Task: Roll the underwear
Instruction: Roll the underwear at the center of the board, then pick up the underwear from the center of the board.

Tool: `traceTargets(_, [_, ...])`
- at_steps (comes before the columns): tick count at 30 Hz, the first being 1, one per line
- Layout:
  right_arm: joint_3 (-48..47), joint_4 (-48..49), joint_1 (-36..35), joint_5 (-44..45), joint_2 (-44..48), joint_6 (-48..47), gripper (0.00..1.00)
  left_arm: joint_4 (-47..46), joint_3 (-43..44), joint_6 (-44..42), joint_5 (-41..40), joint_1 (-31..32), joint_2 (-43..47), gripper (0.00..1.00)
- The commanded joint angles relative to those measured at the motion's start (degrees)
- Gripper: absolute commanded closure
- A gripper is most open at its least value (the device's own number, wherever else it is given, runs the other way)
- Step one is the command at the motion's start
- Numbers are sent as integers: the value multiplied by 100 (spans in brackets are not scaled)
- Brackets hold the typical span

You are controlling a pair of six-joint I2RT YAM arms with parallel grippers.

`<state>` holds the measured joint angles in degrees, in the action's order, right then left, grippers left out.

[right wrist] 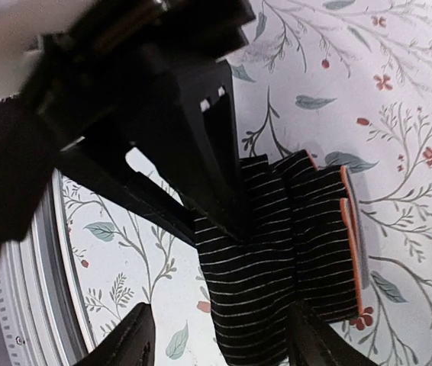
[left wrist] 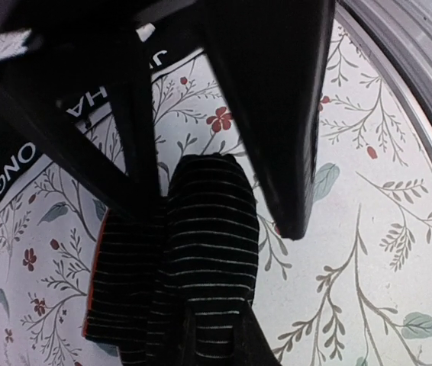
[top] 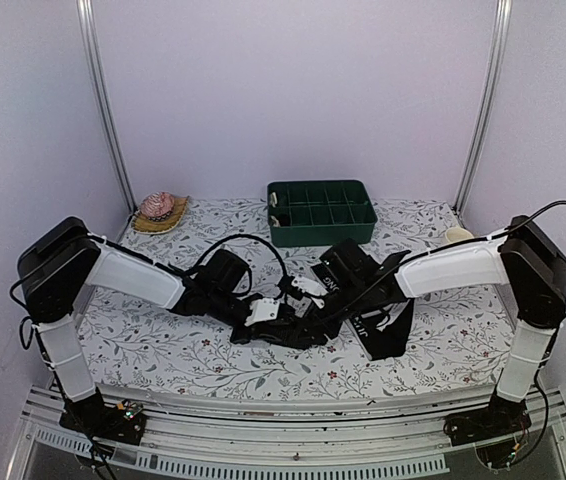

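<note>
The striped underwear (left wrist: 208,229) (right wrist: 277,259) lies on the floral tablecloth as a loosely folded bundle, black with thin white stripes and an orange edge (right wrist: 349,229). My left gripper (left wrist: 216,313) is shut on the near end of this bundle. My right gripper (right wrist: 224,328) is open, its fingers (right wrist: 136,339) straddling the bundle's other end. A black waistband with white lettering (left wrist: 6,164) lies to the right. In the top view both grippers (top: 281,320) meet over the dark bundle at the table's middle. More black underwear fabric (top: 383,332) lies just right of it.
A green compartment tray (top: 321,212) stands at the back centre. A woven mat with a pink object (top: 160,210) sits back left, and a small cream object (top: 458,235) back right. The metal rail (top: 293,440) runs along the near edge.
</note>
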<state>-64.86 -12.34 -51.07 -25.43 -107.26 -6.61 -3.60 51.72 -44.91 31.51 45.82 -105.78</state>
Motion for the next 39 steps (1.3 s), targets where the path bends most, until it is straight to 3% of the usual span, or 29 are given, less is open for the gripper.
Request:
traceTargets(1, [205, 403, 306, -378, 510, 174, 36, 613, -27, 62, 21, -38, -236, 100])
traceTargets(12, [-277, 463, 705, -1053, -343, -7, 24, 636, -24, 61, 41, -33, -198, 100])
traceTargets(27, [-697, 321, 750, -2198, -999, -210, 22, 671, 41, 218, 16, -30, -205, 100])
traceTargets(39, [-754, -34, 541, -1810, -1073, -569, 24, 942, 364, 542, 244, -155, -383, 100])
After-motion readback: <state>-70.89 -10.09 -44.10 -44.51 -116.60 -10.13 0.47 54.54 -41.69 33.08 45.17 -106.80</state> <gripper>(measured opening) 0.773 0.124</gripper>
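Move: The half-rolled underwear is pinched at its left end by the left hand; its middle lies about 4 cm to that hand's right, 1 cm ahead and 1 cm below. From the open right hand the same middle is roughly 3 cm to the left, 1 cm ahead and 4 cm down. The lettered black garment lies some 13 cm to the right hand's right and 7 cm farther out, about 5 cm below. Opening wider, the right hand arcs up, forward about 4 cm, then down and back over the left-pinched underwear. ##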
